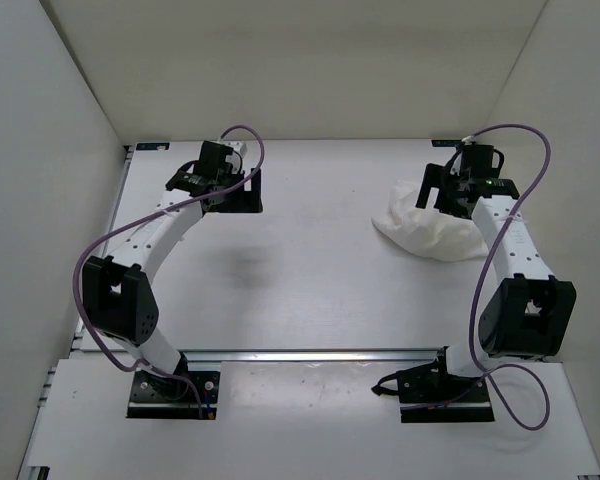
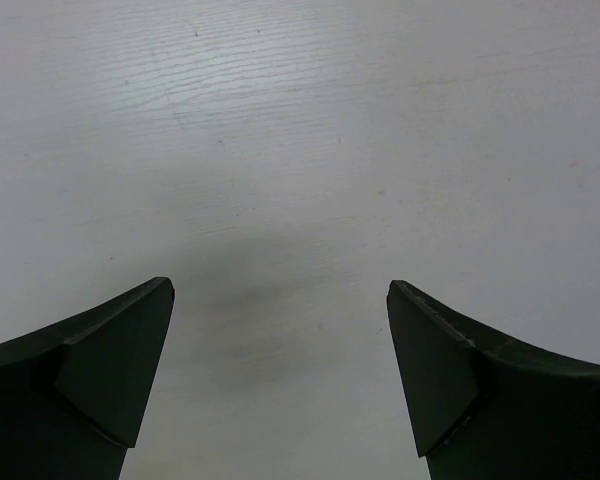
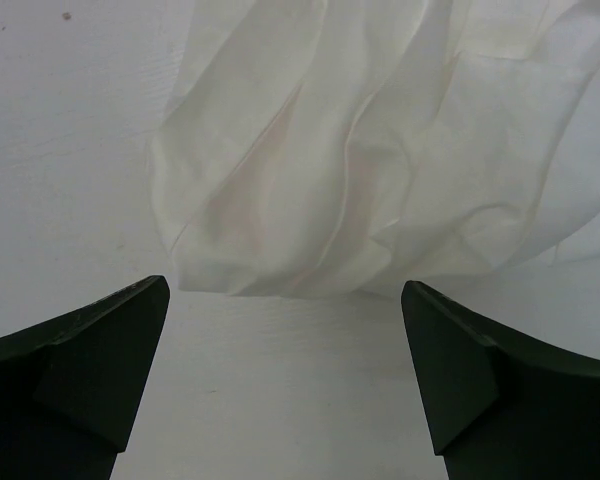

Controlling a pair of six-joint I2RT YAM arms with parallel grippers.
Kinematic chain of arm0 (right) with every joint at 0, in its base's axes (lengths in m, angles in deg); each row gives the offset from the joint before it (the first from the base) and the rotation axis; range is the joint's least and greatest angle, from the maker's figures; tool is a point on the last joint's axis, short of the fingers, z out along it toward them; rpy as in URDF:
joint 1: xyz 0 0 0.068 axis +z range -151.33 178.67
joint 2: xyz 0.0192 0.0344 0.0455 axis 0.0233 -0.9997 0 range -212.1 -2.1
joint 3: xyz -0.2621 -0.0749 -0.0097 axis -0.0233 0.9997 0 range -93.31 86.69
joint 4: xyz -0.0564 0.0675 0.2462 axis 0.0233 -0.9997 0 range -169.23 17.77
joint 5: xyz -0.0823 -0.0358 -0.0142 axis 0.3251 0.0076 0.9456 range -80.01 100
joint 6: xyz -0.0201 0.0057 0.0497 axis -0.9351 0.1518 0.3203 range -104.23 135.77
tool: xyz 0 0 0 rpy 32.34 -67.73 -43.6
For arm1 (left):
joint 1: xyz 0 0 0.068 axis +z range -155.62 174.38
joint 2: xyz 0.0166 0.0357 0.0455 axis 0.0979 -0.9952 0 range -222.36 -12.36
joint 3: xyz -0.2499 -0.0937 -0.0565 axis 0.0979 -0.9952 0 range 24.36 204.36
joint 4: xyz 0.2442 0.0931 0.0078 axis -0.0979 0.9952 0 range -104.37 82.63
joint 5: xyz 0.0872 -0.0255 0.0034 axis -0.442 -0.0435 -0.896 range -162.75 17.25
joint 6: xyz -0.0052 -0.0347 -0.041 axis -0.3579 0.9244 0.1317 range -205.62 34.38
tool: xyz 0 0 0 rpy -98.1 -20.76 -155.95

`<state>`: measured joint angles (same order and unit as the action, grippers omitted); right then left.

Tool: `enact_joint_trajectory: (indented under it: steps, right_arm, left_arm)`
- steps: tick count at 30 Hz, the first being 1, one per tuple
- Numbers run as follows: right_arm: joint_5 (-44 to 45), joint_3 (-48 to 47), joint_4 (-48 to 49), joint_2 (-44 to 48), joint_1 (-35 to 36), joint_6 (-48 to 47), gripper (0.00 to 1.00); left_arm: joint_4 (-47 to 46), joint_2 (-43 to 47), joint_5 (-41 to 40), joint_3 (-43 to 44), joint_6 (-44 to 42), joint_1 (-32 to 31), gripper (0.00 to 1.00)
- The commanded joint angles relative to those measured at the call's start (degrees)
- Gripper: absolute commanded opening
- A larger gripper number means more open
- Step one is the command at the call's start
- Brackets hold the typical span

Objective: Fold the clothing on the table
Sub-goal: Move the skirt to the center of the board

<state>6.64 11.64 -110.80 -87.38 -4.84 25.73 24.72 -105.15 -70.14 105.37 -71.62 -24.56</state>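
Observation:
The clothing (image 1: 427, 230) is a crumpled white heap on the right side of the table (image 1: 310, 280), partly covered by the right arm in the top view. My right gripper (image 1: 442, 190) hovers at the heap's far side. In the right wrist view the wrinkled clothing (image 3: 360, 150) lies just beyond the open right gripper (image 3: 284, 286), with only bare table (image 3: 280, 380) between the fingers. My left gripper (image 1: 236, 190) is over the far left of the table. In its wrist view the left gripper (image 2: 280, 287) stands open above bare table (image 2: 300, 120), holding nothing.
White walls (image 1: 310, 70) close in the table at the back and both sides. A metal rail (image 1: 310, 354) runs along the front edge between the two arm bases. Purple cables (image 1: 85, 270) loop off each arm.

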Motion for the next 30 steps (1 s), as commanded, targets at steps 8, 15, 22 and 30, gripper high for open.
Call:
enact_joint_trajectory:
  steps: [8, 15, 22, 30]
  right_arm:
    - [13.6, -11.9, -9.7, -10.4, 0.7, 1.7, 0.99]
    - [17.7, -6.3, -2.8, -12.3, 1.0, 2.2, 0.99]
    - [14.2, 1.9, 4.6, -10.6, 0.0, 3.9, 0.95]
    - [14.2, 3.1, 9.2, -16.5, 1.8, 5.2, 0.61]
  left_arm:
    - [1.4, 2.5, -1.4, 1.9, -2.2, -1.5, 0.99]
    - [0.2, 5.3, 0.5, -2.6, -1.6, 0.4, 0.98]
    - [0.4, 5.7, 1.5, -3.7, -2.2, 2.2, 0.99]
    - [1.5, 5.0, 3.0, -2.9, -2.2, 2.8, 0.99]
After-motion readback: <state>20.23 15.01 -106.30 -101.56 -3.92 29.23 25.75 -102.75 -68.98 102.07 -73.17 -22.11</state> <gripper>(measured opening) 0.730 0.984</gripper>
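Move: The right hand, open and empty, is above the left part of the crumpled skirt. The skirt's middle lies about 5 cm ahead, 4 cm to the right and 12 cm below. A black patch at the table's far edge is some 25 cm ahead and 10 cm right of the right hand, also about 12 cm down. From the left hand the skirt lies about 40 cm to the right, 4 cm ahead and 11 cm lower. Dropping about 10 cm onto the skirt, the right hand first swings out forward and some 4 cm to the right, then draws back a little as it sinks and tips its fingers down roughly 15 degrees. At the bottom it edges forward and its fingertips start closing around a fold near the skirt's near edge. The left hand, still open over bare table, drifts about 2 cm left and slightly back. ##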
